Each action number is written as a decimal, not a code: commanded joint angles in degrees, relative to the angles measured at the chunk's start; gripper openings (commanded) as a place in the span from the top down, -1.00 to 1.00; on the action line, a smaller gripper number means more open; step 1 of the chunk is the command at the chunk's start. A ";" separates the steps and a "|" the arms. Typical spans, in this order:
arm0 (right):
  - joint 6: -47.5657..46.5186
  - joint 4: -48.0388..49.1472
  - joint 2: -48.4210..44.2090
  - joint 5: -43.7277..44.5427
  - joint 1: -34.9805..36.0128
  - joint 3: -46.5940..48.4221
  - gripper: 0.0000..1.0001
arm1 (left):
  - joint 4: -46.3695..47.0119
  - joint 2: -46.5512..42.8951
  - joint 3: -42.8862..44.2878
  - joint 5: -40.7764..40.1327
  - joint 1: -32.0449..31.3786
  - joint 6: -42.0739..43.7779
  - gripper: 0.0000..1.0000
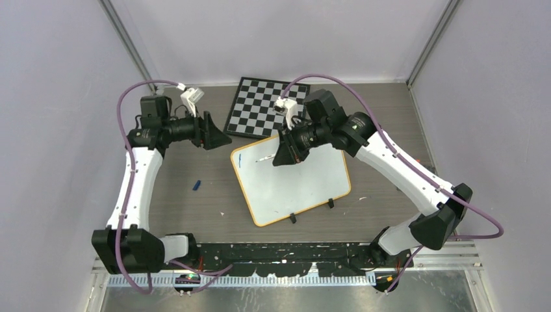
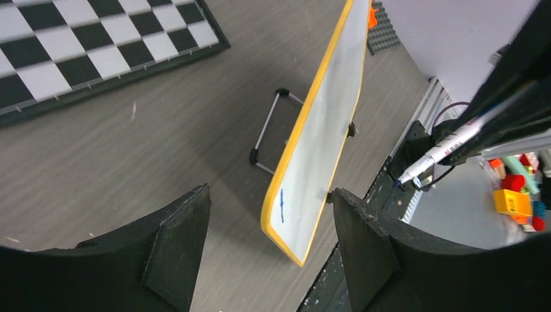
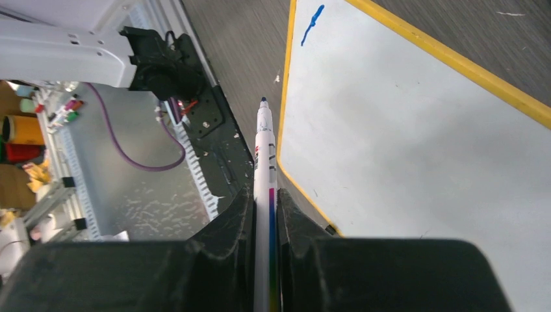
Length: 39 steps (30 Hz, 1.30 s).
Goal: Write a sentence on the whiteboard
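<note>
The whiteboard (image 1: 292, 182), white with an orange rim and two black clips on its near edge, lies mid-table and carries a short blue mark (image 1: 239, 160) near its left corner. My right gripper (image 1: 284, 156) hangs over the board's far left part, shut on a white marker (image 3: 265, 156) whose dark tip points past the board's rim (image 3: 283, 130). The marker (image 2: 448, 144) also shows in the left wrist view. My left gripper (image 1: 219, 135) hovers left of the board, open with nothing between its fingers (image 2: 175, 247). The whiteboard (image 2: 325, 130) appears beyond them, propped on a wire stand (image 2: 268, 133).
A black-and-white chessboard (image 1: 266, 107) lies behind the whiteboard at the back centre. A small blue cap (image 1: 196, 184) rests on the table left of the board. Grey walls close in on both sides and the back.
</note>
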 commanded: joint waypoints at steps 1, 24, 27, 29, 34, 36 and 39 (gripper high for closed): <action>-3.75 2.46 -0.29 9.02 3.16 0.06 1.00 | 3.57 2.69 -2.33 0.90 -0.08 -2.91 -0.37; -5.29 5.72 7.53 19.95 10.01 6.81 0.99 | 3.64 5.62 -5.51 4.10 -5.03 -1.68 0.32; -5.61 5.55 8.19 20.40 10.45 7.42 1.00 | 3.54 5.70 -5.33 3.63 -5.19 -1.63 0.50; -5.78 5.62 8.67 21.00 10.66 7.85 0.99 | 3.46 5.89 -5.32 3.27 -5.20 -1.43 0.62; -6.22 5.42 10.01 22.69 10.91 9.02 1.00 | 3.28 5.92 -5.38 3.15 -5.19 -1.02 0.87; -6.29 5.48 10.16 23.16 10.95 9.20 1.00 | 3.14 5.81 -5.33 2.86 -5.19 -0.94 0.94; -6.47 5.43 10.40 23.34 10.96 9.38 0.99 | 2.91 5.70 -5.36 2.73 -5.26 -0.92 1.00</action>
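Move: The right hand, holding the marker, has the blue stroke on the whiteboard about 12 cm to its left, 4 cm ahead and 8 cm below. The open left hand has the top edge by the whiteboard's left corner some 4 cm to its right, 1 cm back and 6 cm below. From that hand, the stroke is 6 cm right, 3 cm back and 8 cm below; the checkerboard is 18 cm ahead and 13 cm right, far below on the table. Leftward about 5 cm, sinking and reaching forward, the right hand carries the marker tip to the board beside the blue stroke, dipping nearly 4 cm, rising one, then sinking again as the fingers tilt further down. The left hand drops about 5 cm, quickly at first, then slides 3 cm right and closes, pinching the board's top edge near the corner. ##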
